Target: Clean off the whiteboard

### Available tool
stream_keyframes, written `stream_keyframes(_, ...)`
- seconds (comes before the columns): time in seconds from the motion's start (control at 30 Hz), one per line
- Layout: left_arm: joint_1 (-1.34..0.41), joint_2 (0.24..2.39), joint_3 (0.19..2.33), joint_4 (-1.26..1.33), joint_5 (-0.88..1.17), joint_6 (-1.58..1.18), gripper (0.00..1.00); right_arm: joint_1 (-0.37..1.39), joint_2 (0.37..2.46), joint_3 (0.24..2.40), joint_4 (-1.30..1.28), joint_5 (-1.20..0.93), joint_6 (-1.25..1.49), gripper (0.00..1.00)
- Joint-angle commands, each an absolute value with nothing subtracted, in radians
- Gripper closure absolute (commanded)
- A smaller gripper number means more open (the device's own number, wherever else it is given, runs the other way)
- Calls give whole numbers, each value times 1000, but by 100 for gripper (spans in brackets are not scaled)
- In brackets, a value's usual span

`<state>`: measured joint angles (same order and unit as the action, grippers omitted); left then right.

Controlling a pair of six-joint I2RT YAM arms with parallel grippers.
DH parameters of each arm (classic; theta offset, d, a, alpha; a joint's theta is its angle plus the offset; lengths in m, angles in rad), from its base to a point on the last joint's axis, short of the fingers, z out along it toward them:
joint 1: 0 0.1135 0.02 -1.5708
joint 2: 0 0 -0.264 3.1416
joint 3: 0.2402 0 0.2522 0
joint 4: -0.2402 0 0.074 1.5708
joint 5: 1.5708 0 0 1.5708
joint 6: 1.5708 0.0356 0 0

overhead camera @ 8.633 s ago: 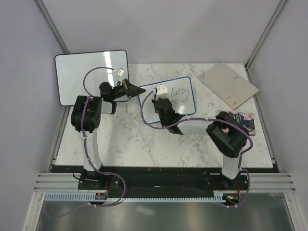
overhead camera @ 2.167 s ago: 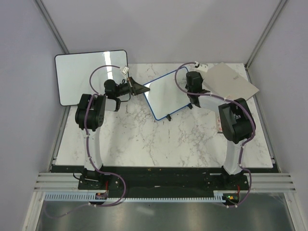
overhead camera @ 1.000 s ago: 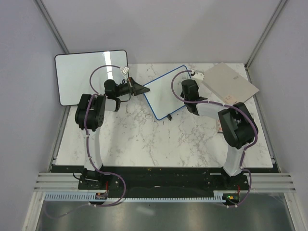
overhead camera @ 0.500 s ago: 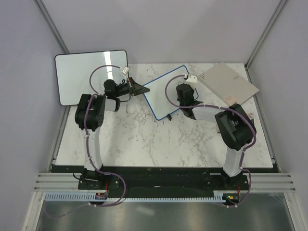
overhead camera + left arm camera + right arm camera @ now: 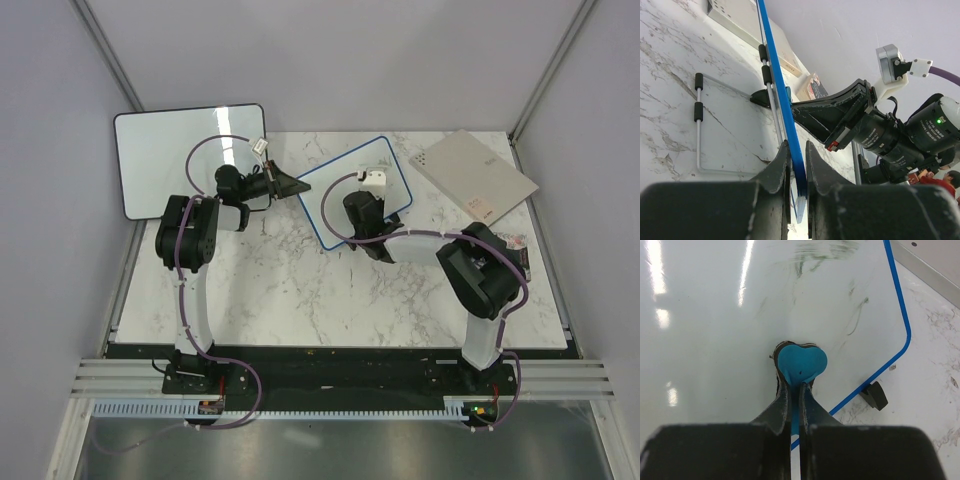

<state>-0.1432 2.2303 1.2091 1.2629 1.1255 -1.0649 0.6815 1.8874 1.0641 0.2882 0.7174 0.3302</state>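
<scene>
The whiteboard [image 5: 340, 190], blue-framed with small black feet, sits at the middle back of the marble table. My left gripper [image 5: 290, 186] is shut on its left corner, and the blue frame [image 5: 772, 65] runs between the fingertips of the left gripper [image 5: 796, 150]. My right gripper [image 5: 365, 195] is over the board's middle. That right gripper [image 5: 796, 384] is shut on a blue heart-shaped eraser [image 5: 801, 362], which is pressed against the white surface [image 5: 705, 340]. Faint green smears [image 5: 820, 252] remain near the board's far edge.
A larger black-framed whiteboard [image 5: 190, 158] lies at the back left. A grey flat panel [image 5: 473, 175] lies at the back right, and a small printed packet [image 5: 515, 245] is beside the right arm's elbow. The right arm [image 5: 890, 135] reaches over the board from the front right.
The right gripper has swept the eraser from the board's far right corner toward its middle. The green handwriting seen earliest is mostly gone. The left gripper has held still.
</scene>
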Motion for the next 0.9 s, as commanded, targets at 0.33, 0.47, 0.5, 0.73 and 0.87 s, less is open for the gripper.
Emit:
stream_keyframes(0.33, -224, 2195, 1229, 1663, 1361, -1117, 98, 540, 1876, 992, 307, 598, 422, 100)
stream_keyframes(0.47, -224, 2197, 1227, 1663, 1365, -1117, 98, 483, 1868, 1015, 324, 627, 381, 100)
stream_keyframes(0.5, -222, 2197, 1227, 1663, 1364, -1115, 98, 479, 1864, 1020, 324, 643, 370, 100)
stream_keyframes(0.73, -221, 2200, 1223, 1663, 1365, -1115, 98, 420, 1858, 1063, 357, 632, 354, 100)
stream_keyframes(0.87, -221, 2198, 1223, 1663, 1367, -1115, 98, 411, 1862, 1101, 362, 513, 328, 100)
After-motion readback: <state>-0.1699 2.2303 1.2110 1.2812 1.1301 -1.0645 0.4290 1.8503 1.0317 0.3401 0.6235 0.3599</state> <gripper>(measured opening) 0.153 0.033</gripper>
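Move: The board's right corner lies about 11 cm to the right of my right hand, roughly level with it fore and aft and some 4 cm lower. The green smear still showing is about 9 cm ahead and 2 cm right of that hand. The big grey box beyond the board's right edge has its middle some 25 cm right and 4 cm ahead. From my left hand, that right corner is about 24 cm right and 4 cm back. I sweep the blue eraser, still gripped in my shut right fingers, across the board's face towards its right edge: about 10 cm right and 4 cm forward, slow at first, then quicker, the hand turning some 10 degrees clockwise. My left hand keeps its pinch on the board's left end and gives about a centimetre to the right. ##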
